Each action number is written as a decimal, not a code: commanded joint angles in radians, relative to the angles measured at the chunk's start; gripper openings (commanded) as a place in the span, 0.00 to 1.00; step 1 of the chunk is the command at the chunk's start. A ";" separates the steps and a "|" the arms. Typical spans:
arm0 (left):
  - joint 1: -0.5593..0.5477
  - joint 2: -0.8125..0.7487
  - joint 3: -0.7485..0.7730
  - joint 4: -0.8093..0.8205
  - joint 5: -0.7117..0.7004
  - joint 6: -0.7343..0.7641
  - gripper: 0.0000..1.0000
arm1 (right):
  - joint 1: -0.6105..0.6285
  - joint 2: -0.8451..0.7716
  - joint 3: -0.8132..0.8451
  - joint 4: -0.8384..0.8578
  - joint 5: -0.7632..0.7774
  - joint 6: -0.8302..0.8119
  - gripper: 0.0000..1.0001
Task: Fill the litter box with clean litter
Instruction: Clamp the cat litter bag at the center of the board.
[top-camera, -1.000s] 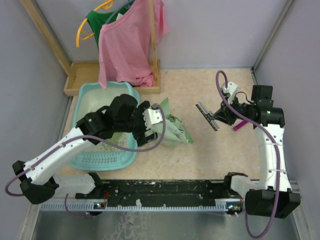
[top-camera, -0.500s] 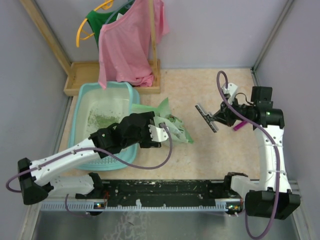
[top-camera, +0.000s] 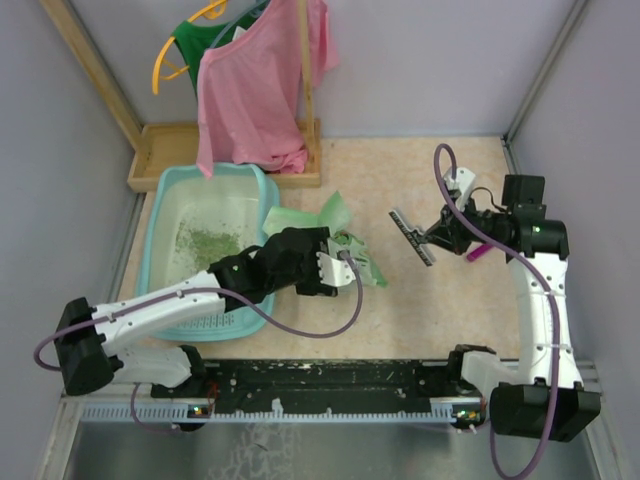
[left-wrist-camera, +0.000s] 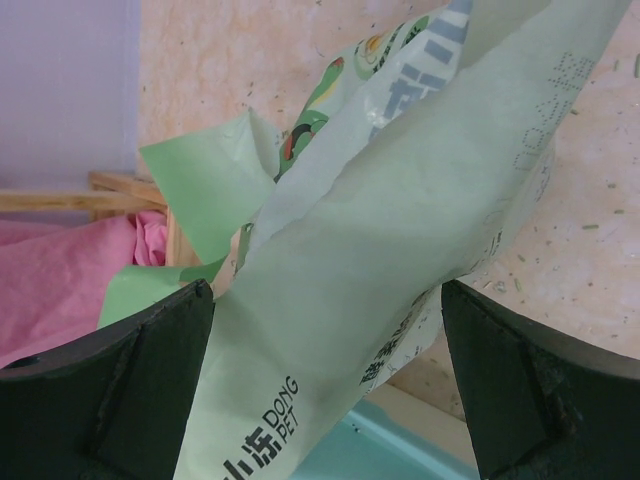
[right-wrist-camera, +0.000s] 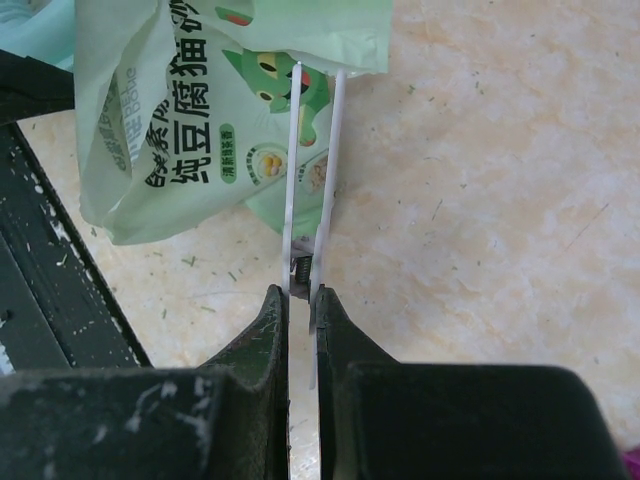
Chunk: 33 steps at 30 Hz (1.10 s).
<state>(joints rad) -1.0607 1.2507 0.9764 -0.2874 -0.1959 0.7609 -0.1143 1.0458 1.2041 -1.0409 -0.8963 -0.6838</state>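
Observation:
The light-teal litter box (top-camera: 200, 320) sits at the left, with a grainy olive-green heap of clean litter (top-camera: 208, 242) on its whitish base. A pale green printed bag (top-camera: 355, 258) lies on the table against the box's right rim. My left gripper (top-camera: 335, 268) is at the bag, open wide, and the bag (left-wrist-camera: 400, 220) runs between its fingers (left-wrist-camera: 325, 300), touching the left one. My right gripper (top-camera: 440, 236) hovers at the right, shut on a white spring bag clip (right-wrist-camera: 335, 150) that points toward the bag (right-wrist-camera: 180, 120).
A magenta scoop (top-camera: 478, 250) shows just behind the right arm. A wooden tray (top-camera: 165, 150) stands behind the box, with a pink shirt (top-camera: 255, 90) and a green garment on a yellow hanger (top-camera: 185, 50) hanging over it. Loose granules are scattered on the tabletop (right-wrist-camera: 480, 180).
My left arm has moved slightly to the right and lower, uncovering more of the litter heap. The bag's upper flaps have shifted. The right arm has not moved.

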 joint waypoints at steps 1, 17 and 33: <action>-0.002 0.015 -0.002 0.007 0.054 -0.010 0.99 | -0.002 -0.033 -0.005 0.029 -0.055 -0.008 0.00; 0.053 0.136 0.138 -0.105 0.182 -0.001 0.54 | -0.002 -0.076 0.045 -0.261 -0.089 -0.445 0.00; 0.127 0.285 0.421 -0.224 0.361 -0.129 0.00 | -0.002 -0.437 -0.107 -0.142 -0.011 -0.847 0.00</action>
<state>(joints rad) -0.9394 1.5303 1.3090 -0.5125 0.0708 0.6945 -0.1143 0.6666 1.1507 -1.2720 -0.8974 -1.3712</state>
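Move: The litter bag's standing top fold lies just beyond the left hand's open fingers, about 3 cm ahead, 3 cm right and 5 cm below. The litter box is some 28 cm to the left, level with this hand, and the wooden rack base about 21 cm ahead and 24 cm left, both some 16 cm lower. From the right hand, already holding the clamp, the bag is about 18 cm left, 3 cm back and 11 cm below; the scoop is 15 cm right, straight across, 18 cm lower. Left hand dips, goes right and forward 5 cm and pinches the bag's fold; right draws the clamp back 8 cm, tipping up. ##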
